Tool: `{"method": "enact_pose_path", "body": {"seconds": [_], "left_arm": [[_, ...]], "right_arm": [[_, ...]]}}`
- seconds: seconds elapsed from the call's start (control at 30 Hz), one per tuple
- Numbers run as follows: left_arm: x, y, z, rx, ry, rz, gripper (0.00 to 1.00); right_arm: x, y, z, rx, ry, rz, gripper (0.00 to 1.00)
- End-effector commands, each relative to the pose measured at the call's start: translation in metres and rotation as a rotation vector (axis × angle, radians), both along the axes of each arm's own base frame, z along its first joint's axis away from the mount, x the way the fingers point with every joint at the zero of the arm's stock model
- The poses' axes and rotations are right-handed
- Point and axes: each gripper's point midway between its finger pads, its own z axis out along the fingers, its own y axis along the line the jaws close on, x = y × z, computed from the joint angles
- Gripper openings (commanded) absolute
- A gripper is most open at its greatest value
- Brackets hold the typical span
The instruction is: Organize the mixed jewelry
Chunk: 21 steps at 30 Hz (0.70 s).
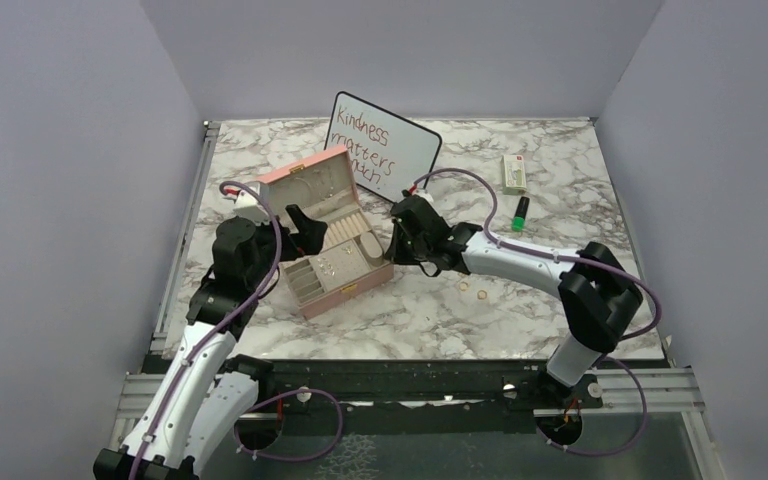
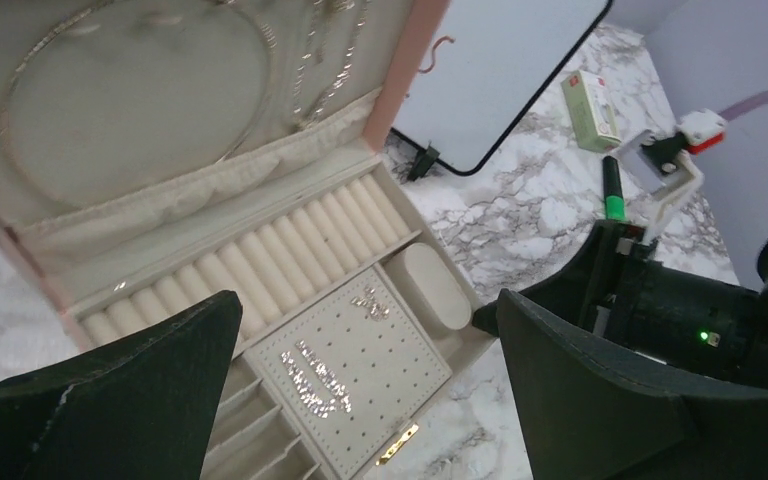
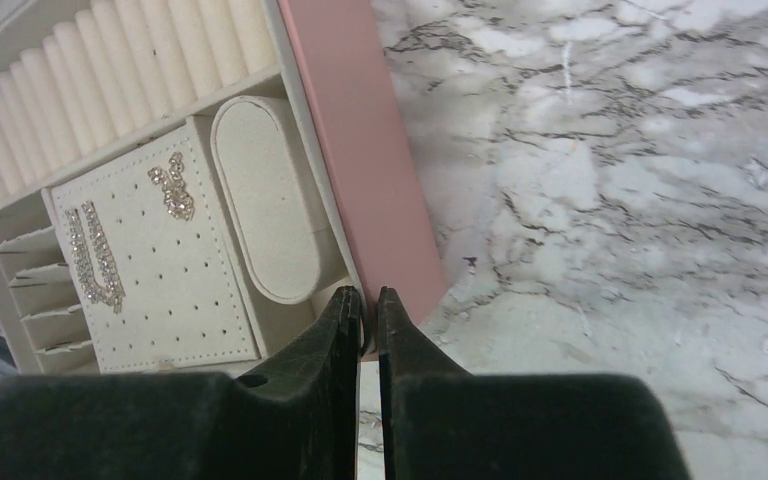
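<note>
The pink jewelry box (image 1: 332,290) lies open on the marble table, its pink wall (image 3: 360,160) showing in the right wrist view. Sparkly earring pieces (image 2: 310,380) sit pinned on its perforated pad (image 3: 185,290). Two tiny gold rings (image 1: 464,286) lie on the table right of the box. My left gripper (image 2: 367,305) hangs wide open above the tray, holding nothing. My right gripper (image 3: 368,292) is at the box's right corner (image 1: 397,252). Its fingers are closed to a thin slit.
A whiteboard (image 1: 385,150) with handwriting stands behind the box. A white-green packet (image 1: 513,172) and a green marker (image 1: 521,212) lie at the back right. The box lid (image 2: 130,110) leans back, with necklaces hanging in it. Grey walls enclose the table.
</note>
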Motion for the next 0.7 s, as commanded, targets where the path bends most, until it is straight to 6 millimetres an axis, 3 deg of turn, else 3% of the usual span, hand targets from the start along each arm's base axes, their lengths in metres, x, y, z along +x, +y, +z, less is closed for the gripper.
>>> {"method": "enact_pose_path", "body": {"seconds": [0.0,0.1,0.23,0.3,0.5,0.67], "left_arm": [[-0.012,0.028,-0.019,-0.076,0.211,0.227,0.99],[-0.032,0.047,-0.050,-0.092,0.358,0.364,0.99],[-0.044,0.052,-0.081,-0.134,0.441,0.438,0.99],[-0.042,0.046,-0.090,-0.155,0.444,0.416,0.99],[-0.020,0.009,-0.091,-0.219,0.382,0.218,0.98],[-0.010,0.014,-0.106,-0.211,0.416,0.273,0.94]], "right_arm": [[-0.011,-0.071,-0.032,-0.225,0.043,-0.155,0.12],[-0.018,-0.079,-0.034,-0.220,0.056,-0.176,0.11],[-0.026,-0.084,-0.036,-0.212,0.072,-0.177,0.11],[-0.027,-0.084,-0.035,-0.207,0.073,-0.176,0.11],[-0.032,-0.091,-0.034,-0.206,0.076,-0.183,0.11],[-0.039,-0.096,-0.035,-0.188,0.088,-0.187,0.11]]}}
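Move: The jewelry box's left wall lies about 4 cm left of the left hand, 3 cm back and some 14 cm below; the necklace pad is about 8 cm right, 2 cm back and 16 cm below, and the open lid about 13 cm ahead, 7 cm down. The right hand already pinches the box's right wall near its front corner: the box's middle is about 13 cm to its left and level fore and aft, the loose gold rings roughly 18 cm right and 5 cm back, on the table. Keep the right fingers shut on the box's right wall and drag it level about 4.5 cm right and a little back, towards the loose rings. Meanwhile drop the wide-open left gripper about 12 cm towards the box's left wall, drawing back and swinging left before easing right again, while tipping the fingers down and turning them counter-clockwise. ##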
